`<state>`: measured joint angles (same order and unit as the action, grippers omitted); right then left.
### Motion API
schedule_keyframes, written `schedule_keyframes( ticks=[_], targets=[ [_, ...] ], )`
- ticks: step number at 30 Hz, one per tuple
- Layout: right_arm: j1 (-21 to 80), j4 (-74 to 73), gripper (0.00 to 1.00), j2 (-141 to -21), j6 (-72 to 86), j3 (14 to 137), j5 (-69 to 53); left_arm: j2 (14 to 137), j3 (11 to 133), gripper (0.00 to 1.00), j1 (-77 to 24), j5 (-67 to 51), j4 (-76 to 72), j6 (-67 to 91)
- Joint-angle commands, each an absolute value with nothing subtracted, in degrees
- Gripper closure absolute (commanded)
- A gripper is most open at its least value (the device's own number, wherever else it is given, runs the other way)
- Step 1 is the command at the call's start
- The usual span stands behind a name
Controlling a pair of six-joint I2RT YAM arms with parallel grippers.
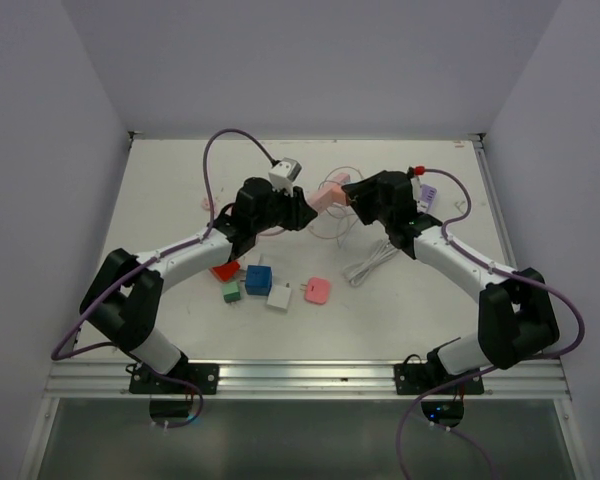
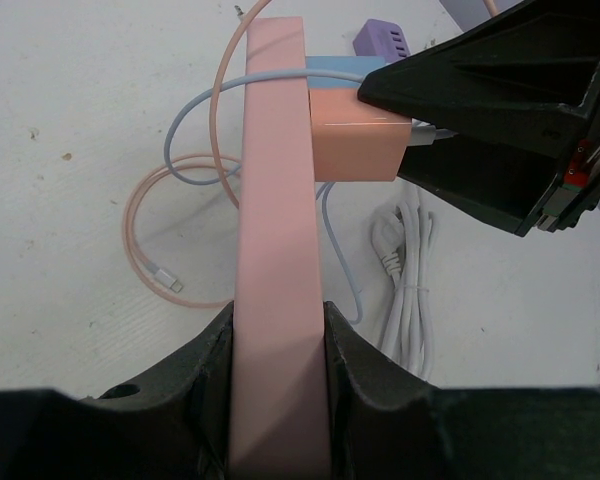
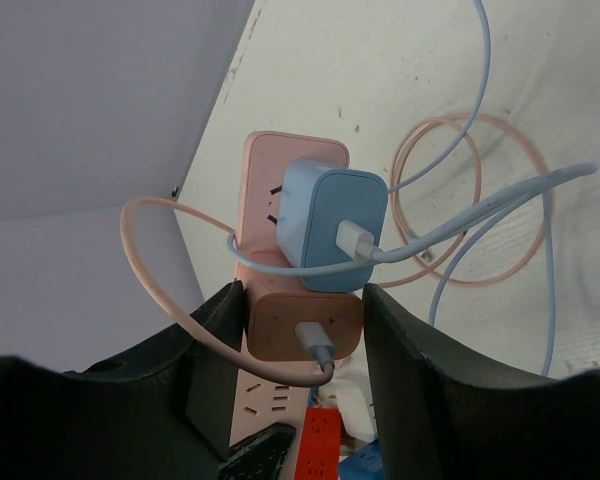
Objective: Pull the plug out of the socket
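The socket is a long pink power strip [image 2: 275, 200] [image 3: 280, 150] [image 1: 325, 196], held off the table. My left gripper [image 2: 277, 320] [image 1: 295, 207] is shut on its near end, jaws pressed to both sides. A pink plug [image 2: 355, 135] [image 3: 300, 325] with a cable in its back sits in the strip, and a light blue plug [image 3: 330, 225] [image 2: 330, 68] sits beside it. My right gripper [image 3: 305, 300] [image 1: 357, 197] has one finger against each side of the pink plug, shut on it. In the left wrist view its black fingers [image 2: 480, 80] flank the plug's outer end.
A bundled white cable [image 1: 372, 262] [image 2: 410, 280] lies below the strip. Loose adapters lie near the left arm: red [image 1: 223, 270], blue [image 1: 258, 279], green [image 1: 230, 291], white [image 1: 279, 298], pink [image 1: 318, 290]. A purple strip [image 1: 428, 195] is at the back right. A pink cable coil [image 2: 155, 240] lies on the table.
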<state>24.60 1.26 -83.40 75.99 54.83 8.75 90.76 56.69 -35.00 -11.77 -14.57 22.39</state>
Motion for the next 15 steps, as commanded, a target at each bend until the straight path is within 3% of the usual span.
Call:
schedule_keyframes(
  ticks=[1, 2, 3, 4, 9, 13, 15],
  targets=[
    [24.9, 4.5, 0.91, -83.6, 74.7, 55.9, 6.1, 87.9, 57.3, 0.89, -35.8, -15.6, -25.4, 24.1],
    [24.9, 4.4, 1.00, -83.5, 74.2, 56.0, 6.1, 87.9, 57.0, 0.85, -35.7, -15.6, -25.3, 24.1],
    [24.8, 4.2, 1.00, -83.3, 73.7, 56.2, 5.9, 87.9, 56.7, 0.80, -35.8, -15.5, -25.1, 24.1],
    [24.8, 4.0, 1.00, -83.3, 72.5, 56.6, 5.6, 87.9, 56.4, 0.60, -35.7, -15.6, -25.0, 24.3],
    [24.8, 3.9, 1.00, -83.1, 68.9, 58.0, 4.0, 88.2, 54.5, 0.41, -35.8, -16.4, -24.9, 25.0],
    [24.9, 3.4, 1.00, -83.2, 65.2, 59.4, 3.1, 88.3, 54.0, 0.17, -35.7, -16.5, -24.6, 25.0],
    [24.8, 3.4, 1.00, -83.3, 64.2, 59.7, 2.3, 88.4, 54.3, 0.12, -35.6, -16.5, -24.1, 25.1]
  ],
)
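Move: The left fingers already grip the pink socket, whose middle lies some 3 cm ahead and 4 cm to their right, about level. The pink plug is about 5 cm ahead and 8 cm right of them. The right fingers already pinch this plug right at their hand point; from them the blue plug sits some 3 cm farther out, 1 cm left and slightly lower, while the white cable bundle is about 16 cm back, 7 cm right and 17 cm below. Left fingers open wide, releasing the socket, easing 1.5 cm back-right; right keeps pinching the plug, turning counter-clockwise. ##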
